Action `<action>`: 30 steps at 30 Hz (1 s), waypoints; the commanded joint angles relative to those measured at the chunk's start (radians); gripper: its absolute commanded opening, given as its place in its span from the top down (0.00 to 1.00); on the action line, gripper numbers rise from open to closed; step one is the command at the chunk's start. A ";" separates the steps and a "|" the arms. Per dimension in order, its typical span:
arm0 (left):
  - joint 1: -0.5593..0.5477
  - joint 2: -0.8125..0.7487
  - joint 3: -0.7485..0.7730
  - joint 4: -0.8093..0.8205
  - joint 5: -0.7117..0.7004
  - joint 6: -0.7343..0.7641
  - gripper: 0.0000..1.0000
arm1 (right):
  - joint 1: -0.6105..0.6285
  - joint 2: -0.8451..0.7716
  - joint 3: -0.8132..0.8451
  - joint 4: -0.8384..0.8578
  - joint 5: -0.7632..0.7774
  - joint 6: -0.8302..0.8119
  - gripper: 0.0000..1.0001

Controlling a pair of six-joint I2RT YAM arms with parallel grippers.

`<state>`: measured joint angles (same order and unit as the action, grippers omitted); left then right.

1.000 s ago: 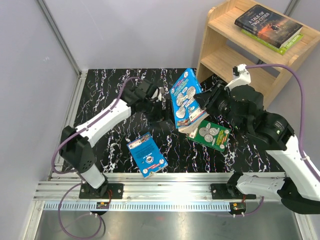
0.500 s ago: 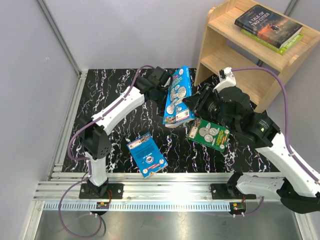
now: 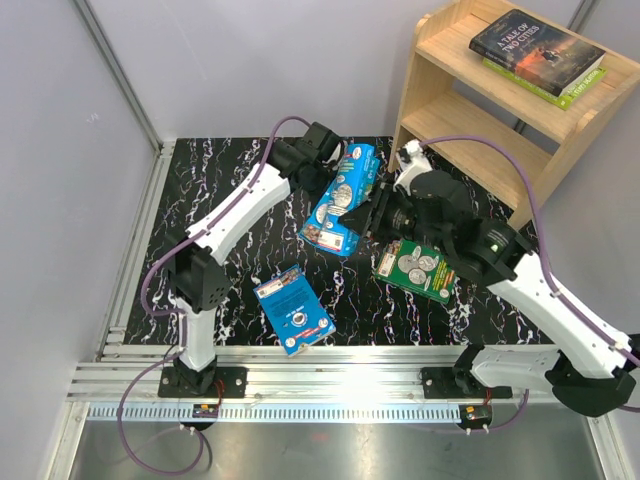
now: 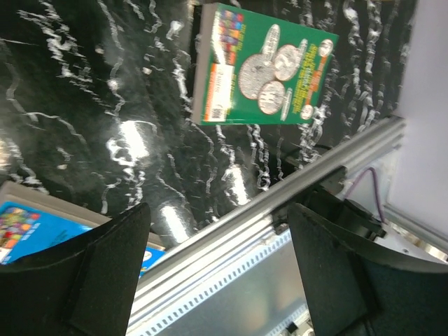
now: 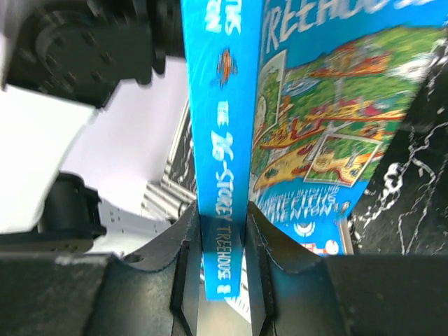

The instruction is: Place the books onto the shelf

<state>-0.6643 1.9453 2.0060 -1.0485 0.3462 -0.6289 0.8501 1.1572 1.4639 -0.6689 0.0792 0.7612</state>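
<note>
My right gripper point(image 3: 372, 208) point(image 5: 222, 218) is shut on the spine of a blue illustrated book point(image 3: 343, 200) point(image 5: 222, 154), held tilted above the black table point(image 3: 210, 190). My left gripper point(image 3: 333, 163) point(image 4: 218, 269) is open with nothing between its fingers, close to that book's far edge; contact cannot be told. A dark green coin book point(image 3: 417, 268) point(image 4: 264, 66) and a smaller blue book point(image 3: 292, 308) point(image 4: 28, 227) lie flat on the table. The wooden shelf point(image 3: 470, 120) stands at the far right with a dark book point(image 3: 537, 45) on a lime green book point(image 3: 563, 92) on top.
Grey walls close in the left and back sides. A metal rail point(image 3: 330, 380) point(image 4: 294, 196) runs along the near edge with both arm bases on it. The shelf's lower tier point(image 3: 480, 150) holds nothing.
My right gripper has carried the blue book leftward and tipped it lower. My left arm has stretched farther back and right, up to the book's far edge, closing slightly.
</note>
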 commanded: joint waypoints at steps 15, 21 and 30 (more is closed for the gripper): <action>-0.041 -0.137 -0.058 -0.054 -0.139 0.117 0.18 | 0.001 0.087 0.058 -0.098 0.212 -0.103 1.00; 0.015 -0.220 -0.237 -0.028 -0.168 0.121 0.17 | 0.001 0.039 0.079 -0.127 0.353 -0.137 1.00; 0.132 -0.293 -0.384 -0.013 -0.188 0.159 0.16 | 0.001 0.006 0.079 -0.110 0.455 -0.178 1.00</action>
<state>-0.5594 1.7012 1.6428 -1.0611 0.1425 -0.5083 0.8658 1.1992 1.4864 -0.8734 0.3843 0.6151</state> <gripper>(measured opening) 0.832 0.327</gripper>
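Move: The left gripper, empty and open, is close against the far underside of the 26-Storey Treehouse book; that book's middle is roughly 3 cm back, 5 cm left and 12 cm above it. The blue table book is about 12 cm back, 15 cm left, and the green book level with it and 16 cm right, both some 21 cm below. From the right hand, the shelf's lower board is some 27 cm ahead, 28 cm right, 15 cm below; the green book 7 cm ahead, 17 cm right, 36 cm below. Still pinching the Treehouse book, the right hand first swings it left and down about 3 cm against the left gripper, which pushes forward 2 cm, then swings back right some 8 cm while sinking a little more and finally easing forward, its left side rolling down about 20 degrees. The left hand, fingers staying wide open, turns away to its left by about 11 cm while sinking 4 cm and drawing back, so that its touch on the book ends. ##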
